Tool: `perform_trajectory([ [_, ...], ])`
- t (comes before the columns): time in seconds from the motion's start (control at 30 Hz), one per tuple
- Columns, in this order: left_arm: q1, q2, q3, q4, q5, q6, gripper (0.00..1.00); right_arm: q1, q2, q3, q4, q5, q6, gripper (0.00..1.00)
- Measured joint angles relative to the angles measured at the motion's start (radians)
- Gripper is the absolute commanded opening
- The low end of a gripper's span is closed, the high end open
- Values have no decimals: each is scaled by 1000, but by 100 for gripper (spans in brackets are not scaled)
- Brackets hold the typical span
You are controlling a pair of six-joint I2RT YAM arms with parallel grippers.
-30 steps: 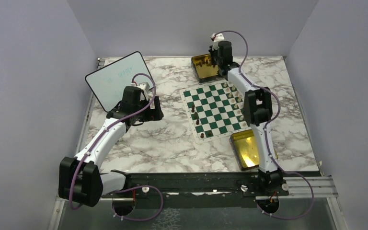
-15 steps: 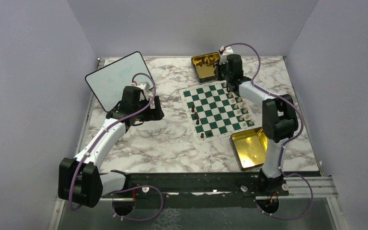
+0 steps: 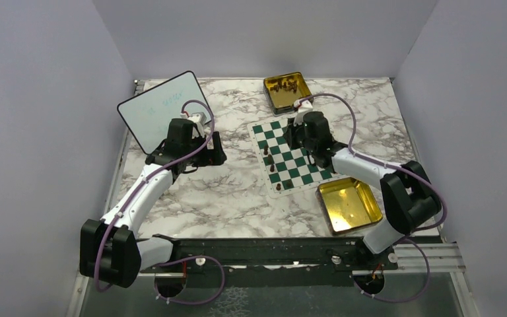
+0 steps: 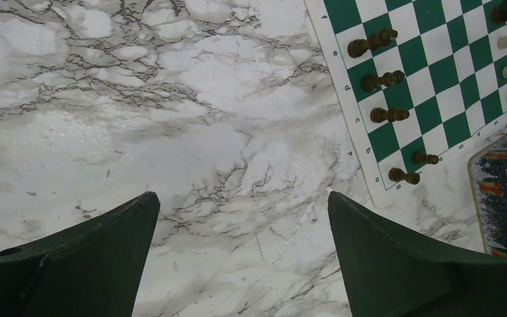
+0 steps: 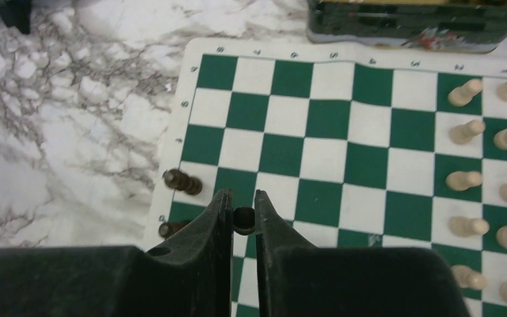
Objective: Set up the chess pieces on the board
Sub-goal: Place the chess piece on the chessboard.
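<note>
The green and white board (image 3: 304,173) lies right of the table's middle. Dark chess pieces (image 4: 381,80) stand along its left edge, also seen in the top view (image 3: 272,165). Cream chess pieces (image 5: 465,92) line its right side. My right gripper (image 5: 243,198) hangs high over the board's left part (image 3: 292,137), shut on a small dark chess piece (image 5: 243,221) pinched between its tips. My left gripper (image 4: 243,201) is open over bare marble left of the board (image 3: 214,150), with nothing between its fingers (image 4: 105,251).
A gold tin (image 3: 285,89) with dark pieces in it stands behind the board. A second gold tin (image 3: 348,203) sits at the board's near right corner. A whiteboard (image 3: 158,105) lies at the far left, behind the left arm.
My right arm has swung back from the far gold tin and come over the board's left part, still shut. The left arm has not moved.
</note>
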Motion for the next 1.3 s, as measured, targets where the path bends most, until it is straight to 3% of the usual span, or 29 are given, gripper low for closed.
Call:
perform_trajectory([
  [0.53, 0, -1, 0, 1, 0, 0, 99, 134, -155, -309, 50, 95, 82, 11],
  [1.3, 0, -1, 0, 1, 3, 0, 99, 193, -113, -346, 108, 96, 117, 13],
])
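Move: The right hand holds a dark chess pawn; its goal, the empty square in front of the b-file corner gap, lies about 11 cm back, 2 cm left and 12 cm below. From that square, the dark bishop stands 4 cm left and 2 cm farther out, the near dark pawn 3 cm back and 1 cm right. From the left hand, the square is about 20 cm right, roughly level ahead, 13 cm below. The right hand, still pinching the dark pawn, draws back about 10 cm and sinks 7 towards the square. ##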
